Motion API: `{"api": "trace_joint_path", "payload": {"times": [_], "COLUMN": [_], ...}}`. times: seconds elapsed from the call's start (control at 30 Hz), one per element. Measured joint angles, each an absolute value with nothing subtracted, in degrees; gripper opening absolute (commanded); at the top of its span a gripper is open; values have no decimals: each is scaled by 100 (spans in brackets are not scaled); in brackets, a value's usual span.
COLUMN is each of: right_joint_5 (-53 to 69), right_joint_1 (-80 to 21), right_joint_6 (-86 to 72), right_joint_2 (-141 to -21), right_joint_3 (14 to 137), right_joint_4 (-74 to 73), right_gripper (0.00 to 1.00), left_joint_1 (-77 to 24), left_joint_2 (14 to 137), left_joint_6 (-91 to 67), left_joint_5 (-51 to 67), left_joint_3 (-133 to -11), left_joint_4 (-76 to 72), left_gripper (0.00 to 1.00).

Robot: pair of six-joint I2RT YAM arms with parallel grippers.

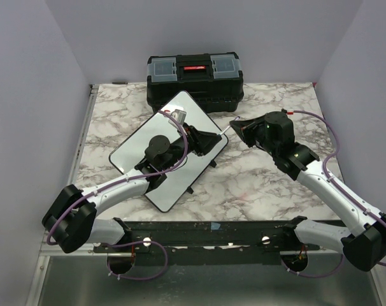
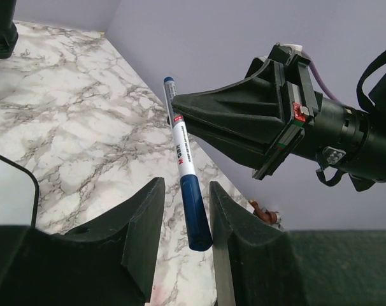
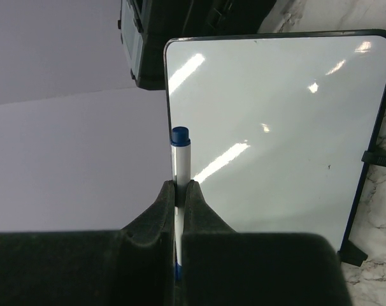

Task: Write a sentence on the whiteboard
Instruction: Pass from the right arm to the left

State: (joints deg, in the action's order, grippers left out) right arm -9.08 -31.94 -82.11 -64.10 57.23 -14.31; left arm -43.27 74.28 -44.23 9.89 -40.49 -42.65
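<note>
A white marker [image 2: 183,159] with a dark blue cap hangs in the air between both arms. My right gripper [image 3: 180,186] is shut on its white barrel [image 3: 180,156], seen side-on in the left wrist view [image 2: 174,105]. My left gripper [image 2: 186,188] is open, and the capped end sits between its fingers with a gap on the left side. In the top view the two grippers [image 1: 213,141] [image 1: 236,125] meet at the right corner of the whiteboard [image 1: 130,153]. The whiteboard [image 3: 282,127] shows a plain white face. No sentence is in view.
A black toolbox [image 1: 194,80] with clear lid compartments stands just behind the whiteboard, and shows again in the right wrist view [image 3: 142,38]. The marble tabletop [image 1: 263,185] surrounds the board. Lilac walls close in three sides.
</note>
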Motion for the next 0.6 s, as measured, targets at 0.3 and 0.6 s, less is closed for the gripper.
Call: {"api": "trace_joint_path", "payload": {"times": [0.3,0.6], "right_joint_5": [-910,-825], "right_joint_1": [-3194,-3192], "right_joint_6": [-8208,-8055], "right_joint_2": [-6405,-6267], "right_joint_3": [5690,5308], "right_joint_4": [-1415,-980], "right_gripper": [1,65], "left_joint_1": [-4322,-4327], "left_joint_2": [7426,7391], "left_joint_6": [-4434,-4359], "left_joint_5": [854,862], "left_joint_3": [-4049,-4060], "left_joint_4": [-4110,-3894], "left_gripper": [0,0]}}
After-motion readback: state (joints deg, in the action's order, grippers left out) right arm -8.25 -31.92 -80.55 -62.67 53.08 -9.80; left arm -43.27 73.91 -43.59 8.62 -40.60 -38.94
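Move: The marker, already held in the right fingers, has its middle about 4 cm ahead of the left hand, 4 cm to its right and level, its blue cap end reaching between the open left pads. From the right hand, that middle is roughly 1 cm back and 1 cm left, level; the receiving left gripper is some 5 cm back and 5 cm left, level. From the left hand, the whiteboard's middle lies about 15 cm ahead, 19 cm left and 24 cm below. Sinking only about 1 cm, the left hand shuts its fingers on the marker's blue cap end and pinches it, pads either side. The right hand keeps its grip almost in place while this happens, easing down about 1 cm, then opens its fingers and lets go of the barrel, without backing clear yet. ##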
